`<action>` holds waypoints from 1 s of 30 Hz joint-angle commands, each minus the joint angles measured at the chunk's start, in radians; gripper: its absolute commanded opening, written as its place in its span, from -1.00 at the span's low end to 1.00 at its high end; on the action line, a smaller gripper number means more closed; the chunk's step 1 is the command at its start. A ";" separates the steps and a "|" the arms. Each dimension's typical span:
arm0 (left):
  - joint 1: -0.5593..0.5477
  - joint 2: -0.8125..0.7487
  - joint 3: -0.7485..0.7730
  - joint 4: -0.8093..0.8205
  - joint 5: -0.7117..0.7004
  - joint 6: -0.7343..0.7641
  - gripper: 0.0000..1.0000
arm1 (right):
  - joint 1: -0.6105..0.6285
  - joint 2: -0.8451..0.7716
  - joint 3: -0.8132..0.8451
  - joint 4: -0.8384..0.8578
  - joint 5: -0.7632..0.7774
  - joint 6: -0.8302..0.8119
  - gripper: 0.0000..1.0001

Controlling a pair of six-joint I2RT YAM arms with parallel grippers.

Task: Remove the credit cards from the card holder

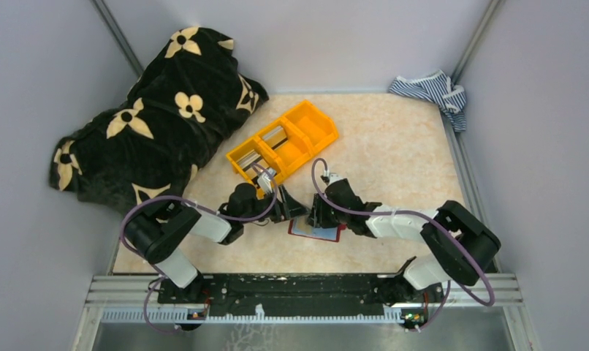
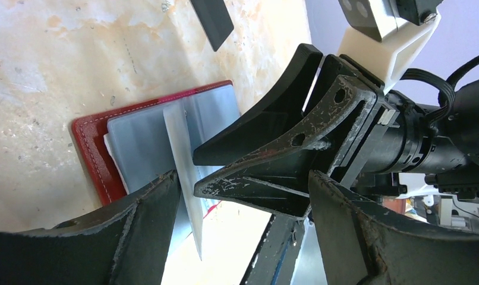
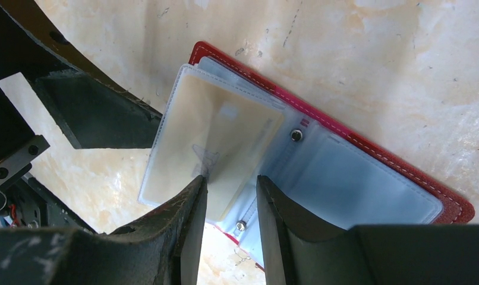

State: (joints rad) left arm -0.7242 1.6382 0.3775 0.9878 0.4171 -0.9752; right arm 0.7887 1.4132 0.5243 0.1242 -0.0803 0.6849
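The card holder (image 1: 322,233) lies open on the table, dark red outside (image 3: 403,169) with light blue pockets (image 2: 136,142). One clear sleeve (image 2: 179,148) stands lifted off it, and a pale beige credit card (image 3: 225,139) sits inside that sleeve. My right gripper (image 3: 231,208) hangs just over the sleeve's near edge. Its jaws stand apart, and the gap between them shows the card behind. From the left, my left gripper (image 2: 243,237) faces the right one (image 2: 195,169). It is wide open, with the sleeve's edge beside its left finger (image 2: 124,231). A dark flat card (image 2: 213,21) lies on the table further off.
An orange three-compartment bin (image 1: 310,124) with grey flat pieces in it stands behind the grippers. A black blanket with cream flowers (image 1: 153,117) fills the back left. A striped cloth (image 1: 430,88) lies in the back right corner. Walls close in both sides.
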 commanded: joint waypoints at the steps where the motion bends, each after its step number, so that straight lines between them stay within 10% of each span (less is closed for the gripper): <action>1: -0.006 0.020 0.020 0.067 0.038 -0.017 0.67 | -0.003 0.001 0.001 0.009 0.009 0.008 -0.25; 30: -0.107 0.136 0.193 0.046 0.069 -0.021 0.66 | -0.117 -0.293 -0.286 0.154 0.069 0.345 0.53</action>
State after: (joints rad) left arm -0.8097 1.7683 0.5388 1.0138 0.4683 -1.0008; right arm 0.7010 1.1568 0.2886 0.2523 -0.0151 0.9546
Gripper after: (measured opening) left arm 0.832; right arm 0.753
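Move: The raised clear sleeve with the beige card is about 2 cm to the right of the left hand point and 5 cm below it. From the right hand it is some 2 cm to the left, level fore and aft, and 1 cm lower. The open holder's middle lies about 1 cm back, 1 cm right and 2 cm below the right hand. The black case is roughly 8 cm ahead and 8 cm right of that hand, 2 cm lower. The raised sleeve stays against the left hand's lower fingertip as that hand, jaws still wide, travels about 5 cm right and rises slightly, pushing the sleeve along. The right hand, after a short hold, draws some 4 cm right and a little up, turning clockwise about 20 degrees with a roll, while its fingers spread from part-open to wide over the sleeve. ##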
